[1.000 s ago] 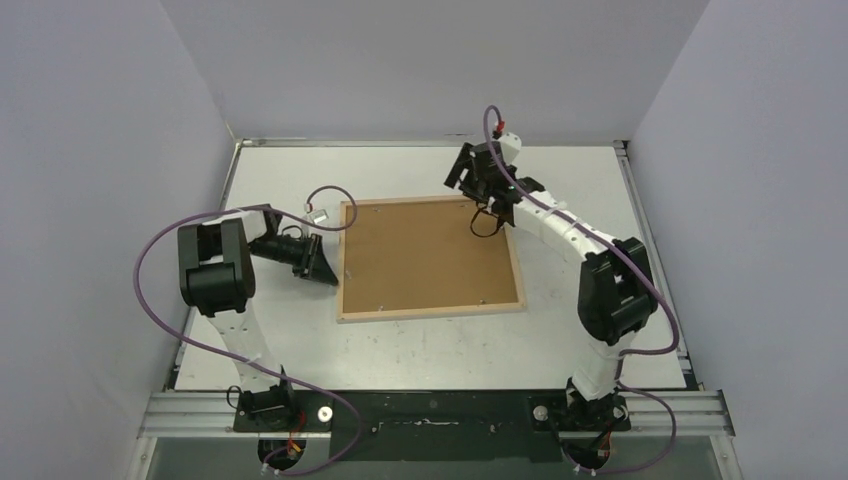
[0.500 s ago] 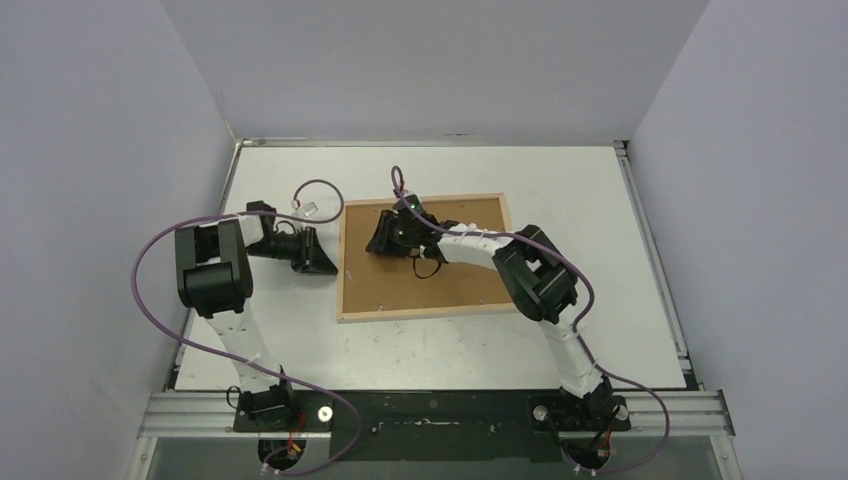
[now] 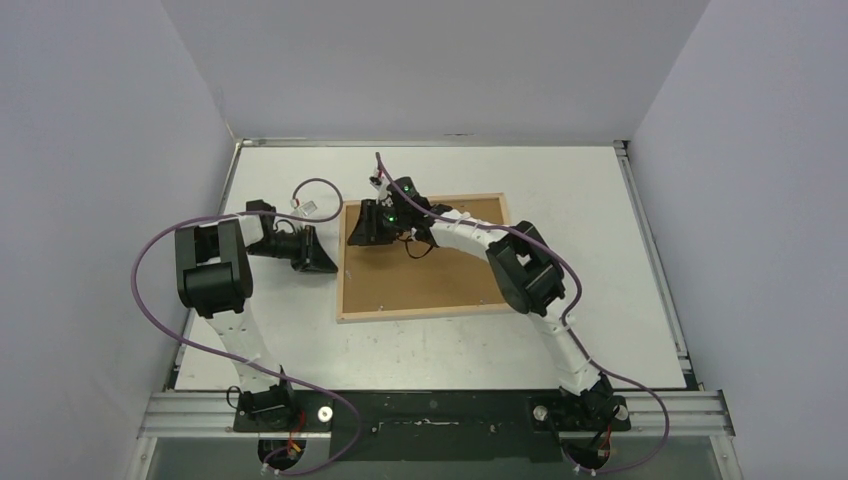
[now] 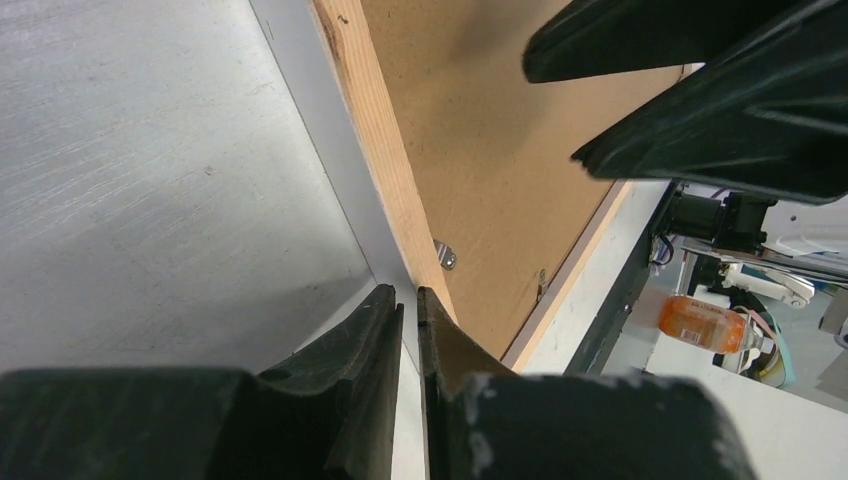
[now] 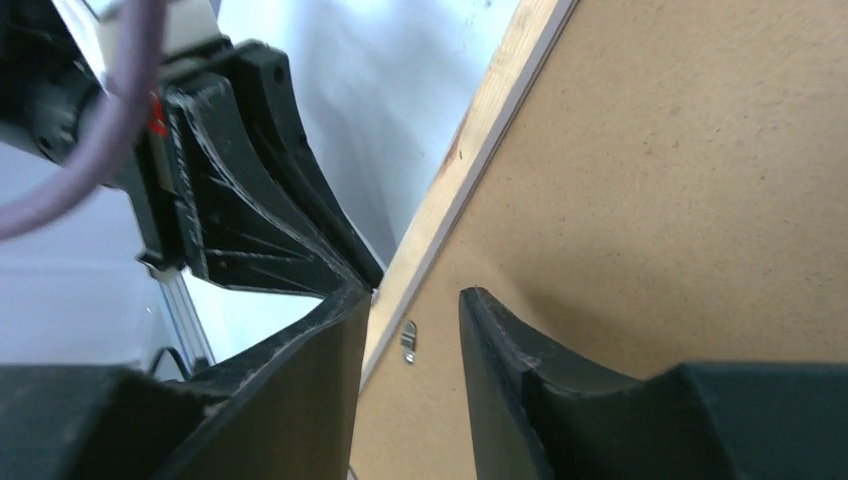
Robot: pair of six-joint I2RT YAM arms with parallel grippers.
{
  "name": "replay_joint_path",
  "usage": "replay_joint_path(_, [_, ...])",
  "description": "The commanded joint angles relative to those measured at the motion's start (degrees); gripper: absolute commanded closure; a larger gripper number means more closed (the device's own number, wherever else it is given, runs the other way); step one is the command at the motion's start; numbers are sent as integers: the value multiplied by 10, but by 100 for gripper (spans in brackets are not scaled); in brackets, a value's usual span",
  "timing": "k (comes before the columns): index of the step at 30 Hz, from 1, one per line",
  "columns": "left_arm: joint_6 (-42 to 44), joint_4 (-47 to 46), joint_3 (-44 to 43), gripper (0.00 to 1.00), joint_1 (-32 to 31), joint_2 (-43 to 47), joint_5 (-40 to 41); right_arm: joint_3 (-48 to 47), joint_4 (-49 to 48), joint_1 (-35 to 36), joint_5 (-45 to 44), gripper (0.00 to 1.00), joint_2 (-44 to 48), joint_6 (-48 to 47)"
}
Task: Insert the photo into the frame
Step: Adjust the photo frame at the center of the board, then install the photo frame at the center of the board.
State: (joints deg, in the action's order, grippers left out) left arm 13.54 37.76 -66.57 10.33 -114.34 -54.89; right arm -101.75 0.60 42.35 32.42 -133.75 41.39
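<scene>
The frame (image 3: 430,312) of pale wood lies flat mid-table with the brown backing panel (image 3: 440,275) inside it. My left gripper (image 3: 333,267) sits at the frame's left bar (image 4: 380,150), its fingers (image 4: 410,292) closed to a slit. That slit looks empty; no photo shows. My right gripper (image 3: 358,236) hovers over the panel (image 5: 680,200) beside the same bar (image 5: 480,140), its jaws (image 5: 415,295) apart with nothing between them. A metal tab (image 5: 408,342) shows in the gap.
Grey walls enclose the table on three sides. Purple cables loop off both arms. The right arm (image 3: 520,270) stretches across the panel. The two grippers are almost touching at the left bar. An orange bottle (image 4: 700,320) stands beyond the table.
The right arm has swung from the frame's far right corner across to its left bar, and its jaws have narrowed. The left gripper has hardly moved.
</scene>
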Motion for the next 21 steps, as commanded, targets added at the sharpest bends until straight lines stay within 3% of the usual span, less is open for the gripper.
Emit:
replay_joint_path(1, [-2, -6, -16, 89, 3, 6, -16, -32, 24, -7, 59, 50, -8, -59])
replay_joint_path(5, [-3, -6, -17, 89, 2, 4, -13, -55, 57, -10, 84, 35, -11, -118])
replay_joint_path(13, [-14, -17, -22, 89, 2, -9, -8, -166, 184, -7, 163, 35, -57, -237])
replay_joint_path(21, [-15, -12, -29, 89, 1, -12, -10, -216, 224, 6, 171, 34, -94, -262])
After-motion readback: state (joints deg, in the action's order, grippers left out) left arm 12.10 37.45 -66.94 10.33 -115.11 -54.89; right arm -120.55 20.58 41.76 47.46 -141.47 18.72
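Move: The stretch of the frame's left rail beside my left fingertips lies about 4 cm back, 5 cm to the left and 6 cm below my right hand. The nearest metal clip is some 5 cm back, 3 cm to the left and 6 cm below it; the frame's near left corner is about 15 cm back, 4 cm to the left and 6 cm down. From my left hand, that rail stretch is level and about 1 cm to the right. Above the brown backing, I turn my right hand counter-clockwise by some 20 degrees, so its fingers swing to point left and slightly back, and open them from about a third to two thirds. It eases back about 2 cm, dips as much, then rises to finish slightly above its starting height. My left hand stays put, fingertips still against the rail's outer side. ##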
